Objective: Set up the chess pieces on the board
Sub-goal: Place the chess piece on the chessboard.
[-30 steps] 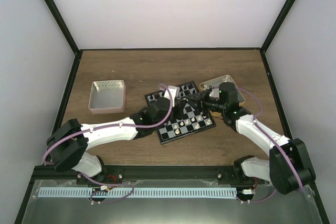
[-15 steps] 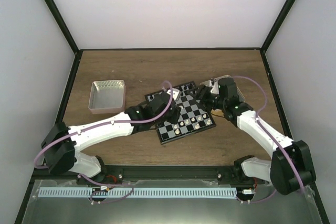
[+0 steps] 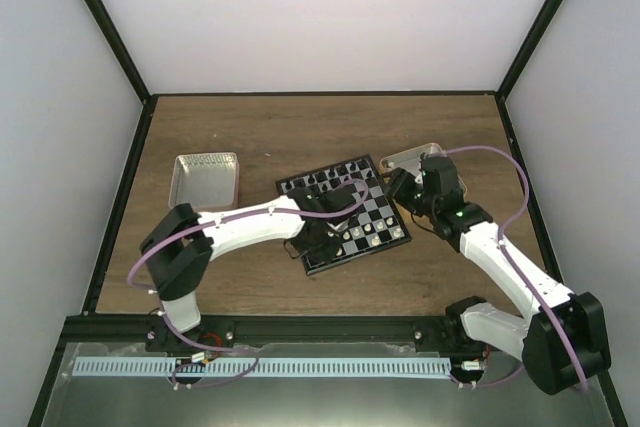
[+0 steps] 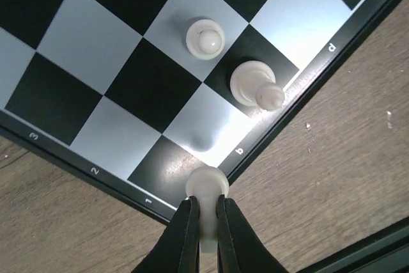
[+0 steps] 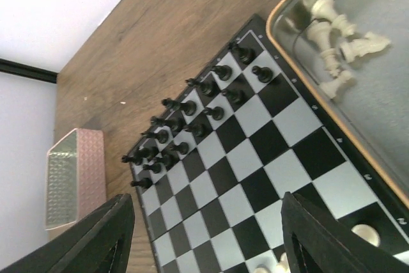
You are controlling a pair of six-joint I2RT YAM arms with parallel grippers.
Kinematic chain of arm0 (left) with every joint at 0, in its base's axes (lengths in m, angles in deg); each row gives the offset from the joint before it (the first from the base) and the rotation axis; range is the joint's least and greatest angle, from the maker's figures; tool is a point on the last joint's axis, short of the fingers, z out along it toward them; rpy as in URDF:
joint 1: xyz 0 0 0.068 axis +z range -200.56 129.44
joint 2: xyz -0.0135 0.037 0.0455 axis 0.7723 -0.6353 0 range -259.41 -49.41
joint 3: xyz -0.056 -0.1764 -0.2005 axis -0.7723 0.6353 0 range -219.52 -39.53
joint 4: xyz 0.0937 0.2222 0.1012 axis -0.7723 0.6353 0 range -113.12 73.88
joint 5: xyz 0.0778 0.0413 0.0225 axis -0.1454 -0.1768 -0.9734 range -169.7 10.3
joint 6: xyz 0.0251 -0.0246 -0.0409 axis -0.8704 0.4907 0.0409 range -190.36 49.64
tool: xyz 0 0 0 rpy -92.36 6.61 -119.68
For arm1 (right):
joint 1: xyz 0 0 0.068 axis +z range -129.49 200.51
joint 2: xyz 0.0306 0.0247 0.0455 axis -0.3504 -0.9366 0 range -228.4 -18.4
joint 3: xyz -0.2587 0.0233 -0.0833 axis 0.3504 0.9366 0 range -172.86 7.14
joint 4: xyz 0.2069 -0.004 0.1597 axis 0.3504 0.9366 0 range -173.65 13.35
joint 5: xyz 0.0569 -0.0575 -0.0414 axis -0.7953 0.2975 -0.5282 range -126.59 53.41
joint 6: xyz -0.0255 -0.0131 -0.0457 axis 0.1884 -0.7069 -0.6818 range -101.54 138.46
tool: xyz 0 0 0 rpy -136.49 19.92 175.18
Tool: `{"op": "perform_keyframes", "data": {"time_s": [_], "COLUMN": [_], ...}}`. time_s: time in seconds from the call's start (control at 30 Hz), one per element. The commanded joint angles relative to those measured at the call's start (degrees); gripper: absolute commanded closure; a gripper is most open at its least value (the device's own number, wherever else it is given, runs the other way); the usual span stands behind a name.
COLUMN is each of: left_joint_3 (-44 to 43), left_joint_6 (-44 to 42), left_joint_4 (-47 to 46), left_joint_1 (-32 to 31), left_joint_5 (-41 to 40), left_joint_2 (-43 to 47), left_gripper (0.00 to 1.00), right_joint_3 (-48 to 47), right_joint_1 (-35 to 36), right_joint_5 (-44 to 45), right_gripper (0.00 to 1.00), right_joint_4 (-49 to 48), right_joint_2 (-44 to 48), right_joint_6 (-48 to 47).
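Note:
The board (image 3: 382, 209) lies tilted on the table, with black men along its far side (image 5: 192, 103) and a few cream-white chess pieces (image 3: 362, 234) near its front edge. My left gripper (image 4: 206, 212) is shut on a white chess piece (image 4: 206, 183), held just over the board's near-left corner square by the border (image 4: 96, 171). Two white pieces (image 4: 206, 38) (image 4: 254, 84) stand on nearby squares. In the top view the left gripper (image 3: 318, 245) is low over that corner. My right gripper (image 5: 211, 234) stands open and holds nothing, above the board's right edge (image 3: 398, 187).
An orange-rimmed tray (image 5: 383, 94) to the right of the board holds several loose white pieces (image 5: 335, 36); it also shows in the top view (image 3: 410, 158). A pink tray (image 3: 205, 183) sits at the left. The left arm's forearm (image 3: 250, 227) crosses the board's left half.
The right gripper has opened and drawn back from the board's middle toward the tray. The left gripper, still shut, has swung to the board's near-left corner.

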Motion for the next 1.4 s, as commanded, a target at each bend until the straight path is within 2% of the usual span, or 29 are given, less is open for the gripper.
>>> {"op": "perform_keyframes", "data": {"time_s": [0.0,0.2,0.43,0.87,1.13,1.37], "left_joint_3": [-5.3,-8.2,-7.8,-3.1,-2.9,-6.8], "left_joint_6": [-2.2,-3.1,-3.0,-1.6,-2.0,-2.5], "left_joint_4": [6.3,7.5,5.6,-0.2,1.0,1.7], "left_joint_1": [0.4,1.6,1.7,1.7,1.8,3.2], "left_joint_5": [1.0,1.4,2.4,1.2,1.5,1.0], "left_joint_2": [-4.3,-8.0,-8.7,-9.0,-7.1,-2.0], "left_gripper": [0.96,0.96,0.95,0.92,0.73,0.59], "right_joint_3": [0.7,1.1,0.7,0.8,0.6,-0.6], "right_joint_1": [-0.5,-0.9,-0.9,-0.9,-0.9,-1.0], "right_joint_5": [4.8,5.0,7.1,7.7,8.0,10.8], "right_gripper": [0.35,0.35,0.35,0.35,0.35,0.35], "right_joint_4": [1.4,1.4,2.1,2.4,3.5,4.9], "right_joint_2": [-0.1,-0.4,0.6,2.2,3.5,4.0], "right_joint_6": [-3.5,-4.5,-4.0,-3.9,-3.7,-5.6]}}
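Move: The empty square b1, where my left hand is taking the white piece it holds, lies about 1 cm ahead of this hand, 1 cm to its right and some 6 cm below. Around it, from the same hand, the white piece on c1 stands about 2 cm ahead and 3 cm right, and the white pawn on c2 about 4 cm ahead and 2 cm right, both some 4 cm lower. From my right hand, b1 is roughly 13 cm back, 14 cm left and 16 cm down. I lower the pinched white piece about 3 cm, nudging it 1 cm forward, onto b1 beside the c1 piece; then my left fingers spread to either side of it, let go, and start up by about 1 cm. Meanwhile my right hand, open and empty, drifts about 3 cm to the right, towards the tray of white pieces. ##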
